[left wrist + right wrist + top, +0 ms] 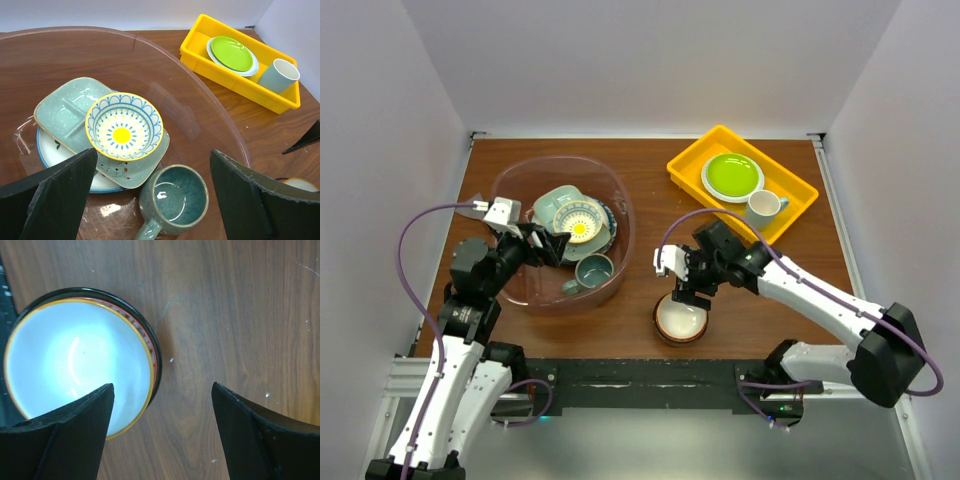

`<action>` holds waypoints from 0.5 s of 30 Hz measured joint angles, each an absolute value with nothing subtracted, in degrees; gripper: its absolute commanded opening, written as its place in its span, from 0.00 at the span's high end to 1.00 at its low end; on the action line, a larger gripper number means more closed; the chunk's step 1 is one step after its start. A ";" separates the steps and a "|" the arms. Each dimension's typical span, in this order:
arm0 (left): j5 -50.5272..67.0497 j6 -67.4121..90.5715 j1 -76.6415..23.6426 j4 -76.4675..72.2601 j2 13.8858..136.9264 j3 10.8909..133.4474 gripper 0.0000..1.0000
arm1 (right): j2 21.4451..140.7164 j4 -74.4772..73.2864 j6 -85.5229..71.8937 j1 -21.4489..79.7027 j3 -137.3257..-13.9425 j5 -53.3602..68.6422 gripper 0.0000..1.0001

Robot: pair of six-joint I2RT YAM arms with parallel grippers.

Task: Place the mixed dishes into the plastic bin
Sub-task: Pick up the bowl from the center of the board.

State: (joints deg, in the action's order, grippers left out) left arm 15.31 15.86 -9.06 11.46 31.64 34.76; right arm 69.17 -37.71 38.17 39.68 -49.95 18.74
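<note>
The plastic bin (pixel 620 200) stands at the left and holds a pale mint squarish dish (pixel 67 107), a blue-and-yellow patterned bowl (pixel 123 126), a blue-rimmed plate (pixel 50 152) under them and a teal mug (pixel 175 197). My left gripper (pixel 545 245) hangs open at the bin's left side, beside the dishes, touching nothing. Near the table's front edge sits a white bowl with a yellow rim (pixel 75 360), nested in a dark bowl (pixel 680 320). My right gripper (pixel 163 385) is open just above it. One finger is over the bowl's inside, the other over bare wood.
A yellow tray (pixel 790 190) at the back right holds a lime-green plate (pixel 732 174) and a small white cup (pixel 763 205). White walls close in the table on three sides. Bare wood lies between bin and tray.
</note>
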 measured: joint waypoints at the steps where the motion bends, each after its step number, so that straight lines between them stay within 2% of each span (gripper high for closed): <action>1: 15.31 15.86 -9.06 11.46 31.66 34.76 0.00 | 69.76 -36.99 38.17 41.12 -49.65 16.78 0.23; 10: 15.31 15.86 -9.06 11.40 31.66 34.74 0.00 | 71.64 -34.04 38.59 45.95 -48.60 6.50 0.45; 13: 15.31 15.86 -9.06 11.40 31.66 34.74 0.00 | 71.64 -33.91 38.37 46.59 -48.56 5.58 0.61; 15: 15.31 15.86 -9.06 11.29 31.64 34.61 0.00 | 71.64 -33.98 38.26 46.94 -48.56 5.58 0.67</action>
State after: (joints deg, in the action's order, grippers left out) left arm 15.31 15.86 -9.06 11.29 31.64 34.61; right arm 71.64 -33.98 38.26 46.94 -48.56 5.58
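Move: The white bowl's middle lies about 6 cm back of the right hand, 3 cm to its left and some 4 cm below, so its far rim is almost under the fingers. It sits nested in a dark dish at the same spot, about 6 cm down. The clear bin's middle is about 12 cm ahead and 29 cm to the left; the yellow tray is 23 cm ahead, 11 cm to the right. From the left hand, the bowl is roughly 13 cm back, 25 cm right and 18 cm below. The white bowl's far rim is what the right hand goes for: it sinks about 1.5 cm and eases some 1 cm forward, its fingertips swinging about 10 degrees to point more steeply down and farther outward. The fingers close to roughly half their starting gap, one over the bowl's inside and the other outside the far rim; contact can't be made out. ##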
